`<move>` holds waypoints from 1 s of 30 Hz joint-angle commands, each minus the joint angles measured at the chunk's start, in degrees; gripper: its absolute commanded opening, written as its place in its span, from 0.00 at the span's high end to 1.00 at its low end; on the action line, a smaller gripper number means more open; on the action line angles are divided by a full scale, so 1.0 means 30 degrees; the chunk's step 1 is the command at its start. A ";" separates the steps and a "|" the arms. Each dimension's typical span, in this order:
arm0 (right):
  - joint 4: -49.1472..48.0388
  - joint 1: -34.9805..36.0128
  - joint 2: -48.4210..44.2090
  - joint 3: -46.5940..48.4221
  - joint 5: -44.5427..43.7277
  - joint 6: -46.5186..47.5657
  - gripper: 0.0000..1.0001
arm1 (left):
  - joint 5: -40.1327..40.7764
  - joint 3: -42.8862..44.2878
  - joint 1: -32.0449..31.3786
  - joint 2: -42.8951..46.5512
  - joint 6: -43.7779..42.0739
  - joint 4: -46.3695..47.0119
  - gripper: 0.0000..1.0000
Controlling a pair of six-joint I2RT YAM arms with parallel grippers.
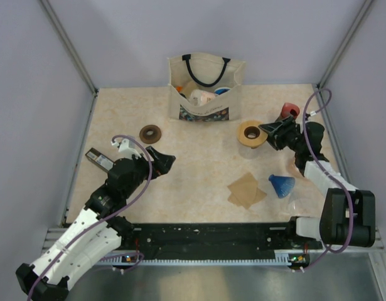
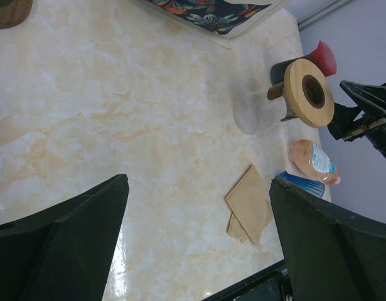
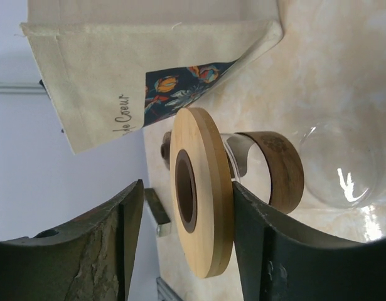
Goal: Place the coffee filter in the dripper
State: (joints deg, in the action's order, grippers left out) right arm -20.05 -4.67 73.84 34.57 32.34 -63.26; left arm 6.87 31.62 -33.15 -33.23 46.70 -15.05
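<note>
The coffee filter (image 1: 246,190) is a flat tan paper wedge lying on the table right of centre, on top of another like it; the left wrist view has the coffee filter (image 2: 252,204) too. The blue dripper (image 1: 282,185) cone lies on its side just right of it, dripper (image 2: 302,183). My right gripper (image 1: 266,130) stands open around a tan wooden ring (image 3: 202,194) atop a glass carafe (image 3: 340,163); one finger (image 3: 262,244) touches the ring's face, the other stands apart. My left gripper (image 2: 199,182) hangs open over bare table at the left, left gripper (image 1: 161,160).
A cloth tote bag (image 1: 205,88) stands at the back centre. A dark brown ring (image 1: 150,133) lies left of it. A red-topped grinder (image 1: 289,111) stands behind the right gripper. An orange bottle (image 2: 313,162) lies beside the dripper. Grey walls close in both sides.
</note>
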 commanded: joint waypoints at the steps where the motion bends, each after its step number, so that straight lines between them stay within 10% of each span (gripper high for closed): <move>1: 0.3427 -0.0144 -0.0766 0.1250 -0.1987 0.2219 0.41 | -0.0007 0.0506 -0.0026 0.0092 -0.0214 0.0417 0.01; 16: 0.5305 -0.0144 -0.0825 0.2540 -0.2779 0.4328 0.36 | 0.0345 0.0594 -0.0026 0.0208 -0.0331 0.0036 0.01; 22: 0.8495 -0.0144 -0.2345 0.3329 -0.5149 0.7079 0.01 | 0.1251 0.0828 -0.0026 0.0238 -0.0565 -0.0812 0.01; 30: 1.3972 -0.0027 -0.7264 0.3421 -0.7263 1.0246 0.01 | 0.2220 0.1005 -0.0055 0.0033 -0.0887 -0.1809 0.01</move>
State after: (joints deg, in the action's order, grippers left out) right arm 11.90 -4.69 60.07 42.50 14.92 -39.64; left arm 11.14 32.01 -33.15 -33.15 45.47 -19.53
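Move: Right at the wooden ring's right rim is the right hand, one finger above it and one below, with the ring's middle about 5 cm to the left at the same height; the glass carafe stands under the ring, its middle some 8 cm below the hand. The red-topped jar is roughly 7 cm ahead and 7 cm to the right, the blue cone about 13 cm back and 6 cm right. From the left hand the ring lies some 27 cm right and 11 cm ahead. Backing off the wooden ring's rim, the right hand opens from half to full and draws about 5 cm to the right and, late on, 3 cm back, sinking some 2 cm on the way before rising again. The wrist rolls nearly 30 degrees, its left side dropping. The open left hand drifts 2 cm left and down at the end. ##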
